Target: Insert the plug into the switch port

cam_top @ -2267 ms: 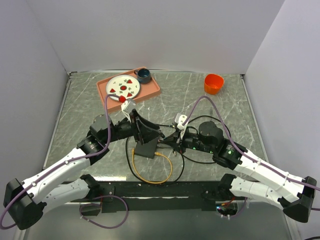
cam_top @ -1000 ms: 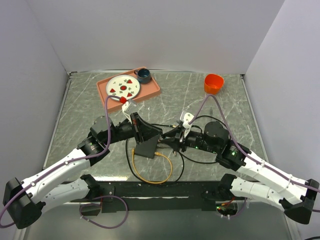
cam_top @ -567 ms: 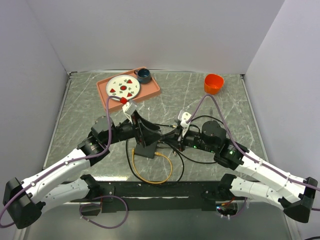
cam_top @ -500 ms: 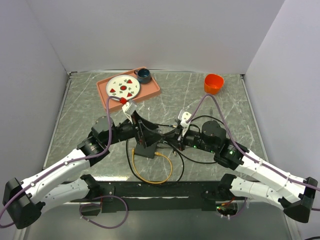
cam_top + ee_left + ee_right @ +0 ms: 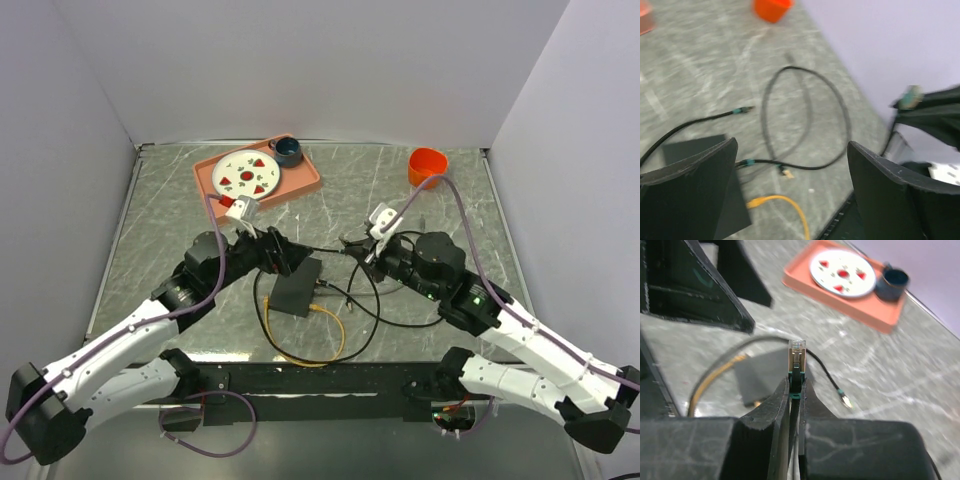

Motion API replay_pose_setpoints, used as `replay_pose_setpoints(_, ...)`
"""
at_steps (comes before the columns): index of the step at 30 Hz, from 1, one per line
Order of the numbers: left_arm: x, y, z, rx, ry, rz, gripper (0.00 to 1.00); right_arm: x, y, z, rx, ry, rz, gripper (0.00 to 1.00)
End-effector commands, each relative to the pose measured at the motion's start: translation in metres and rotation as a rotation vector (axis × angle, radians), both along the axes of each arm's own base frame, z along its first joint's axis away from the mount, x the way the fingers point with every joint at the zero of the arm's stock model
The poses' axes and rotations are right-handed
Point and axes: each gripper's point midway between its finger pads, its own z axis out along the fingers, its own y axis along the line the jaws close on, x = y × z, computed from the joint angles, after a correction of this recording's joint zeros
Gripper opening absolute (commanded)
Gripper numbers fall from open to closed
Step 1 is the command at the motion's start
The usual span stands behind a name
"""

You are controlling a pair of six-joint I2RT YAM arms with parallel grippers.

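The switch (image 5: pixel 295 290), a flat black box, lies on the marble table between the arms; it also shows in the right wrist view (image 5: pixel 765 372) and the left wrist view (image 5: pixel 695 145). My left gripper (image 5: pixel 277 254) hangs just behind and left of the switch, open (image 5: pixel 792 145) with nothing between its fingers. My right gripper (image 5: pixel 352 247) is up to the right of the switch, shut (image 5: pixel 796 382) on the plug (image 5: pixel 797 352), a clear connector with a teal boot on a black cable. The plug tip points toward the switch, high above it.
A yellow cable (image 5: pixel 300 345) loops in front of the switch. Black cable (image 5: pixel 370 300) coils to its right, with a loose plug (image 5: pixel 742 109) on the table. A salmon tray (image 5: pixel 300 185) with a plate and a dark cup is at the back left, an orange cup (image 5: pixel 427 166) at the back right.
The left gripper opened and drew back; the switch still lies flat. The right gripper shut on the plug and moved up and right.
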Motion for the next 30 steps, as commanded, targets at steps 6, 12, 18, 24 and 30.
replay_pose_setpoints(6,0.053,0.031,-0.090,0.077,0.199,0.132,0.97,0.042,-0.012,-0.093,-0.263,0.120,-0.135,0.00)
replay_pose_setpoints(12,0.075,0.022,-0.130,0.140,0.286,0.100,0.97,0.060,0.004,-0.141,-0.419,0.219,-0.094,0.00)
replay_pose_setpoints(18,0.089,0.016,-0.170,0.190,0.374,0.088,0.97,0.073,0.018,-0.186,-0.565,0.324,-0.058,0.00)
replay_pose_setpoints(24,0.092,0.014,-0.194,0.211,0.413,0.085,0.97,0.082,0.018,-0.207,-0.629,0.335,-0.079,0.00)
replay_pose_setpoints(30,0.091,0.000,-0.204,0.176,0.431,0.013,0.98,0.080,0.014,-0.226,-0.679,0.365,-0.080,0.00)
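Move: For the right hand, which holds the plug, the next free port on the switch's right side lies about 9 cm ahead, 6 to the left and 28 below. A black plug already sits some 3 cm nearer than that port, and the yellow plug about 8 cm nearer. A loose plug lies 14 cm ahead of the hand, almost straight forward. The left hand has the switch about 4 cm ahead, 2 to its left, 25 below. Keeping the plug pinched, the right hand drops about 23 cm and reaches some 7 cm forward towards the switch's right side, swinging its fingers to point steeply down and forward-left. Alongside, the empty left hand sinks about 22 cm and goes 8 forward onto the switch's far half, fingers wide open and tipping down some 30 degrees. Both slow near the end. ##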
